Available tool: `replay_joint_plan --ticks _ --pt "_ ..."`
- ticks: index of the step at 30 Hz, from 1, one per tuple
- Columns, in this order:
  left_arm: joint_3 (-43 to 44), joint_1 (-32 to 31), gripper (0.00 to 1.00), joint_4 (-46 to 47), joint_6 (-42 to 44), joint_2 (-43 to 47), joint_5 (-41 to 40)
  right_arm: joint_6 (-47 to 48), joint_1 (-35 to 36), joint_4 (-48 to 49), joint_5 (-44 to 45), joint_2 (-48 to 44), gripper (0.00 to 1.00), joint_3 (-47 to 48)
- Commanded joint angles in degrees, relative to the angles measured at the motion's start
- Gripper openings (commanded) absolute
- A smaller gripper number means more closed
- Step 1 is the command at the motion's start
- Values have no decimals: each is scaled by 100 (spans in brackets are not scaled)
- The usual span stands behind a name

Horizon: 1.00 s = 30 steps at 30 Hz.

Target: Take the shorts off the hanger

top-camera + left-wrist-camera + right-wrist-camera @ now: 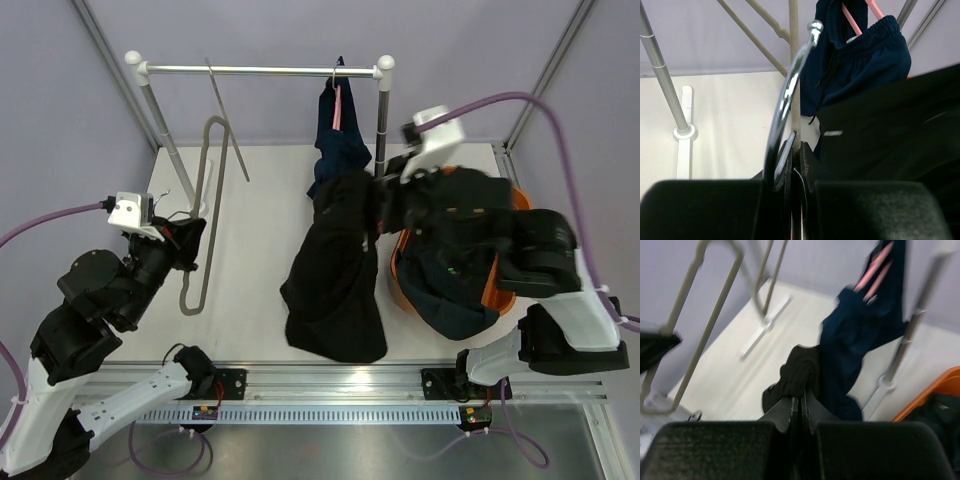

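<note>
My left gripper (192,236) is shut on the neck of a beige hanger (203,215), whose chrome hook (790,95) curves up just past the fingertips (790,150). Black shorts (336,272) trail from mid-table up to my right gripper (378,205), which is shut on a bunch of their cloth (797,371). They hang apart from the beige hanger. Navy blue shorts (338,150) hang on a pink hanger (337,105) on the rail (260,71). Dark teal shorts (455,292) lie in the orange basket (400,285).
The clothes rack has uprights at the back left (165,130) and back right (382,110), with foot plates on the table. The orange basket sits under my right arm. Pale lavender walls close in the back and sides.
</note>
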<state>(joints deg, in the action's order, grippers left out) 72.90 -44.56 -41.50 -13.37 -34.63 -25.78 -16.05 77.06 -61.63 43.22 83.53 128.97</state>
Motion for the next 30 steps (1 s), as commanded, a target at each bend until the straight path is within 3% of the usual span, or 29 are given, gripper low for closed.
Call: replay_joint_plan --ticks 1,3,5,6,10,14,16,17,21,26,30 --pt "128 -18 0 265 80 -17 12 1084 -15 613 1808 -433 0 603" --pt "145 -18 0 212 89 -43 73 2286 -15 1386 2337 -504 0 220" --pt "171 -18 0 177 123 -105 108 3680 -164 2853 2919 -618 0 -98" --pt "180 -27 0 142 132 -114 126 3906 -269 3171 2955 -653 0 -169" --pt "215 -18 0 115 194 -149 214 3838 -1243 2974 2482 -654 0 391" --pt "224 -18 0 115 212 -211 328 3917 -2699 2867 2138 -347 0 779" --pt "189 -18 0 107 220 -228 389 3707 -3291 2579 1780 -109 0 989" --pt "128 -18 0 89 220 -228 416 3271 -3929 2385 1612 -13 0 1260" --pt "-13 -18 0 45 220 -184 425 2100 -5319 1358 777 453 0 1701" --pt "-83 -18 0 -16 203 -149 442 730 -6745 530 -190 972 0 2491" --pt "-153 -18 0 -8 203 -158 451 129 -7450 265 -1068 938 0 2152"
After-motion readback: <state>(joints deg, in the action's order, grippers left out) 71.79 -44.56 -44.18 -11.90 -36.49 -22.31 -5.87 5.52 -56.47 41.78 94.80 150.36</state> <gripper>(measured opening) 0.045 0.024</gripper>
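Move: The orange basket lies about 23 cm to the right of the right hand, some 17 cm farther out and about 43 cm below. Of its neighbours, the navy shorts hang some 27 cm ahead and 6 cm left, about 20 cm lower, and the rack's right post stands about 27 cm ahead and 3 cm right. From the left hand, the basket is roughly 58 cm right, 17 cm ahead and 35 cm down. Still pinching the black shorts, the right hand sweeps about 35 cm right and forward across the basket. ##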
